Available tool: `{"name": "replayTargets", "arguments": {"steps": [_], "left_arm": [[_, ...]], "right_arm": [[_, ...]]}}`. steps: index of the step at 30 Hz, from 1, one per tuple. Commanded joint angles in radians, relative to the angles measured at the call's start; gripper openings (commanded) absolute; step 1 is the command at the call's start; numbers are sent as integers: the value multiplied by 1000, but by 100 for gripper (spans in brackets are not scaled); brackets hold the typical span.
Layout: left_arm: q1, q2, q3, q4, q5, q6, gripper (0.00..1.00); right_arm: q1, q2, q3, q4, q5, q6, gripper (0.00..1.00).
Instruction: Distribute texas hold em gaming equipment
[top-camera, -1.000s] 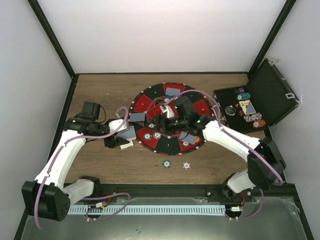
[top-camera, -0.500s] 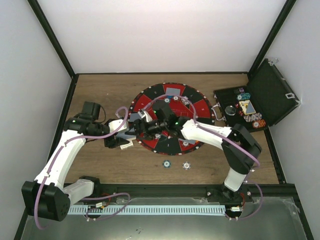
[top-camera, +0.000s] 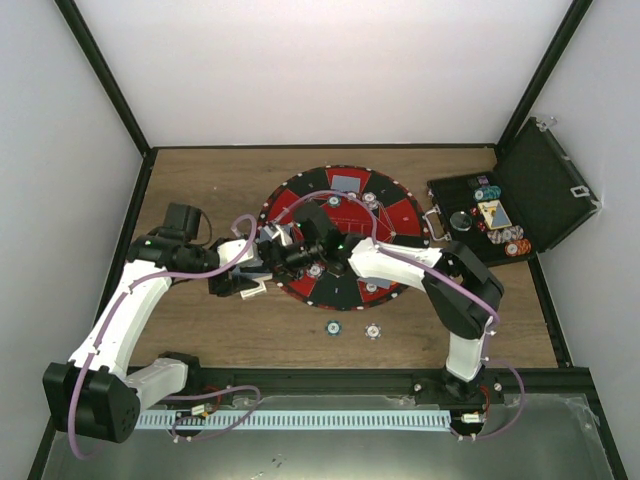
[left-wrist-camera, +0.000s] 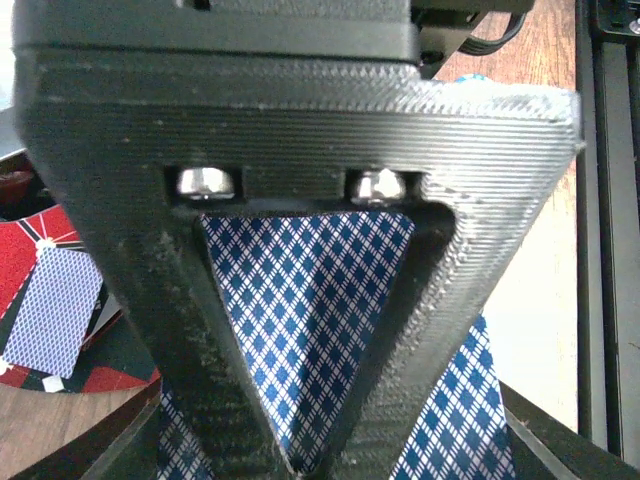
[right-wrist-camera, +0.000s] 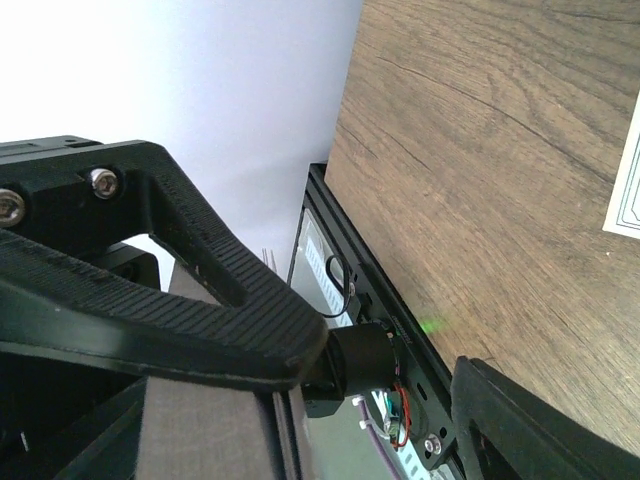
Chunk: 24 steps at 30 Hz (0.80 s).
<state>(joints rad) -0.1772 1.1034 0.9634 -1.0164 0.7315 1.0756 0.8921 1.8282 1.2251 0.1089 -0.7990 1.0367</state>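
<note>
My left gripper (top-camera: 248, 282) is shut on a deck of blue diamond-backed playing cards (left-wrist-camera: 310, 300) at the left rim of the round red-and-black mat (top-camera: 395, 215). My right gripper (top-camera: 273, 250) reaches across the mat to just beside that deck. Its fingers (right-wrist-camera: 200, 300) stand open, with nothing clearly between them. One face-down card (top-camera: 347, 183) lies on the mat's far wedge and another (left-wrist-camera: 55, 305) on a black wedge by the deck. Small chips (top-camera: 371, 287) sit on the mat's wedges. A teal chip (top-camera: 331, 326) and a white chip (top-camera: 372, 330) lie on the wood in front.
The black hinged case (top-camera: 545, 185) stands open at the right with chips and cards inside. A white card corner (right-wrist-camera: 625, 190) shows on the wood in the right wrist view. Black frame rails border the table.
The right arm has swung left across the mat, from its centre to the deck in my left gripper, and its jaws have narrowed a little. The left arm has stayed still.
</note>
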Motion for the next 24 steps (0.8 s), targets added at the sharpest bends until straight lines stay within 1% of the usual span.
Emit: {"name": "replayTargets", "arguments": {"steps": [1,6,10,14,17,21,24], "left_arm": [[1,-20,24,3,53,27,6],[2,-29,26,1,61,28,6],[1,-28,27,2,60,26,6],[1,-26,25,3,53,26,6],[1,-28,23,4,50,27,6],[1,-28,20,9,49,27,6],[1,-25,20,13,47,26,6]], "right_arm": [[-29,-18,-71,37,-34,-4,71],[-67,-54,-139,39,-40,-15,67],[-93,-79,-150,25,-44,-27,61],[-103,-113,-142,6,-41,-37,53],[-111,-145,-146,-14,-34,-45,44],[-124,-190,-160,-37,-26,-53,39],[-132,-212,-155,-63,-24,-64,27]]}}
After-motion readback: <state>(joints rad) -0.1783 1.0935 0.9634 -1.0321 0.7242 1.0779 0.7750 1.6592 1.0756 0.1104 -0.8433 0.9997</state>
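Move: The deck sits in the left gripper, its middle some 2 cm right and 1 cm ahead of that hand, about level. From the right hand the deck's middle is roughly 3 cm left and 1 cm back, about level, with the upper finger already over its top card. The card box lies on the table about 9 cm back, 5 cm left and 17 cm below the right hand; a dealt card about 7 cm ahead, 1 cm left, 18 cm below. Keep the left gripper steady around the deck. With the right gripper's upper finger on the top card, dip slightly, then drag to the right about 6 cm, drifting a little forward and rising some 2 cm late on. Meanwhile bring the fingers from wide to about a third open, closing around the projecting end of the card. ##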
